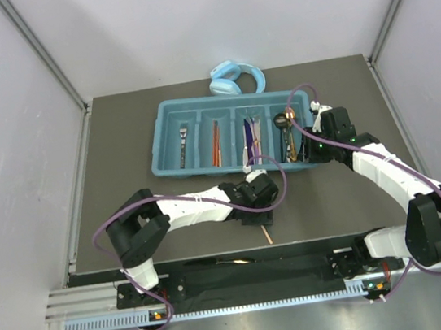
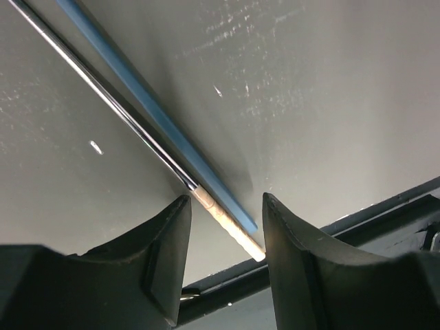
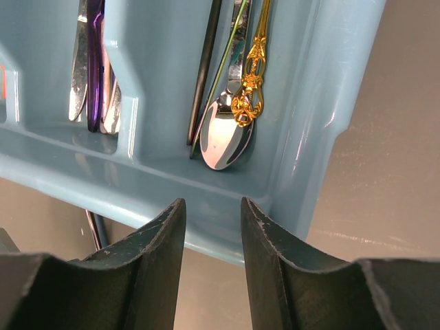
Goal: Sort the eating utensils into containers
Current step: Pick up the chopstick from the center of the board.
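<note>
The teal tray (image 1: pixel 166 115) holds a fork (image 1: pixel 184 146), orange chopsticks (image 1: pixel 216 143), purple knives (image 1: pixel 247 135) and spoons (image 1: pixel 285 134) in its four long compartments. My left gripper (image 1: pixel 261 211) is low over the table in front of the tray. Its jaws are open (image 2: pixel 227 206) around the ends of a thin silver stick with a pale ribbed tip (image 2: pixel 230 230) and a blue stick (image 2: pixel 158 117) lying side by side. My right gripper (image 3: pixel 212 210) is open and empty above the tray's near right wall (image 3: pixel 227 206). Beyond it lie a silver spoon (image 3: pixel 221 134) and a gold handle (image 3: pixel 251 89).
Light blue headphones (image 1: pixel 235 79) lie behind the tray. A thin utensil (image 1: pixel 234 259) rests on the black base rail between the arms. The pale stick tip (image 1: pixel 266 235) reaches close to the table's near edge. Grey walls enclose the table on three sides.
</note>
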Robot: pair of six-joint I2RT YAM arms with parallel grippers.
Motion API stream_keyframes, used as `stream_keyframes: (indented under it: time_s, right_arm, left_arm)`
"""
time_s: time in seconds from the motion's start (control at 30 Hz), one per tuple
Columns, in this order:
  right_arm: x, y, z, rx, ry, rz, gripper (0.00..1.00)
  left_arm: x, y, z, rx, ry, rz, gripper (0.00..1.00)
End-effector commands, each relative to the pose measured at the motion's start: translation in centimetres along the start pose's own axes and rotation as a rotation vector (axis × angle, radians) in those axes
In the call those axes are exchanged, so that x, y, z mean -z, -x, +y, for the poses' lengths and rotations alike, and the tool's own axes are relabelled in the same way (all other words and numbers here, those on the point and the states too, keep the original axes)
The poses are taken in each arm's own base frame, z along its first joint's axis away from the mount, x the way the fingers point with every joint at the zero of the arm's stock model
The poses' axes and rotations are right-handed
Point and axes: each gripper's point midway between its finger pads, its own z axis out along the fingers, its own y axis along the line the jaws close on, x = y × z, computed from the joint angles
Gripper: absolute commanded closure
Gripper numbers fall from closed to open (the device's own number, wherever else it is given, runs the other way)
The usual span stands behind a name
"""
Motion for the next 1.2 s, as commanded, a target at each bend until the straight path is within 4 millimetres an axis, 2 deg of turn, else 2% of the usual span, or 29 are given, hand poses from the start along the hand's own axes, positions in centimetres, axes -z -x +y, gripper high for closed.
stream_keyframes:
  time_s: [0.0, 0.07, 0.1, 0.13, 0.17, 0.2, 0.3, 0.4, 0.5, 0.57, 0.6, 0.83, 1.07, 1.17]
  right_arm:
    - [0.5, -1.3, -0.8, -0.014, -0.024, 0.035, 0.62]
    - [0.5, -1.3, -0.9, -0.014, -0.026, 0.034, 0.62]
    - [0.5, -1.3, -0.9, -0.014, -0.026, 0.034, 0.62]
    - [0.5, -1.3, -0.9, -0.012, -0.027, 0.032, 0.62]
    - [0.5, -1.3, -0.9, -0.015, -0.027, 0.034, 0.61]
    - [0.5, -1.3, -0.9, -0.012, -0.028, 0.035, 0.62]
    - [0.5, -1.3, -1.0, -0.015, -0.030, 0.034, 0.62]
    - [0.5, -1.3, -0.9, -0.012, -0.028, 0.034, 0.61]
    - [0.5, -1.2, -0.9, -0.014, -0.030, 0.033, 0.62]
    - [0.5, -1.2, -0.9, -0.014, -0.030, 0.033, 0.62]
    - [0.5, -1.2, -0.9, -0.014, -0.029, 0.033, 0.62]
    - [0.3, -1.1, -0.9, -0.013, -0.032, 0.037, 0.61]
    - [0.3, -1.0, -1.0, -0.015, -0.034, 0.034, 0.62]
    - [0.3, -1.1, -1.0, -0.013, -0.035, 0.036, 0.62]
  left_arm:
    - [-0.6, 0.5, 0.4, 0.016, 0.045, -0.034, 0.50]
    - [-0.5, 1.0, 0.7, 0.015, 0.090, -0.053, 0.53]
    - [-0.6, 0.1, 2.1, 0.008, 0.163, -0.019, 0.55]
    - [-0.3, 0.5, 1.7, 0.005, 0.176, -0.024, 0.60]
    - [-0.2, 0.5, 2.2, -0.001, 0.210, -0.019, 0.61]
    - [-0.2, -0.4, 3.1, -0.014, 0.258, 0.016, 0.62]
    - [-0.3, -1.5, 3.7, -0.029, 0.306, 0.050, 0.71]
    - [-0.8, -3.4, 5.0, -0.019, 0.347, 0.097, 0.87]
    - [-1.0, -4.9, 6.5, -0.006, 0.378, 0.137, 0.91]
    - [-0.7, -5.3, 7.0, -0.002, 0.388, 0.143, 0.94]
    - [-0.3, -5.5, 7.4, -0.002, 0.393, 0.144, 1.00]
    - [2.0, -6.1, 9.2, -0.007, 0.417, 0.135, 1.00]
    - [5.0, -3.5, 10.6, 0.018, 0.474, 0.028, 1.00]
    - [5.5, -2.9, 12.1, 0.035, 0.510, 0.010, 1.00]
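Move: The metal chopstick with the wooden end lies under my left hand, its middle about 5 cm ahead, 1 cm left and 2 cm below. The blue chopstick lies right against its right side, its middle 6 cm ahead of my hand and level sideways. The orange chopsticks in the tray are some 31 cm ahead and 12 cm left; the black-gold utensil is about 9 cm back and 15 cm left. From my right hand, the metal chopstick is roughly 17 cm back, 18 cm left and 10 cm below. I narrow my left fingers low on the board around the wooden part of the chopsticks, then sweep about 9 cm to my left and slightly back without lifting, dragging the pair along. Meanwhile my hand rolls some 20 degrees until the fingers point nearly straight down, and by the end they shut completely, with the chopsticks outside them to the right. ##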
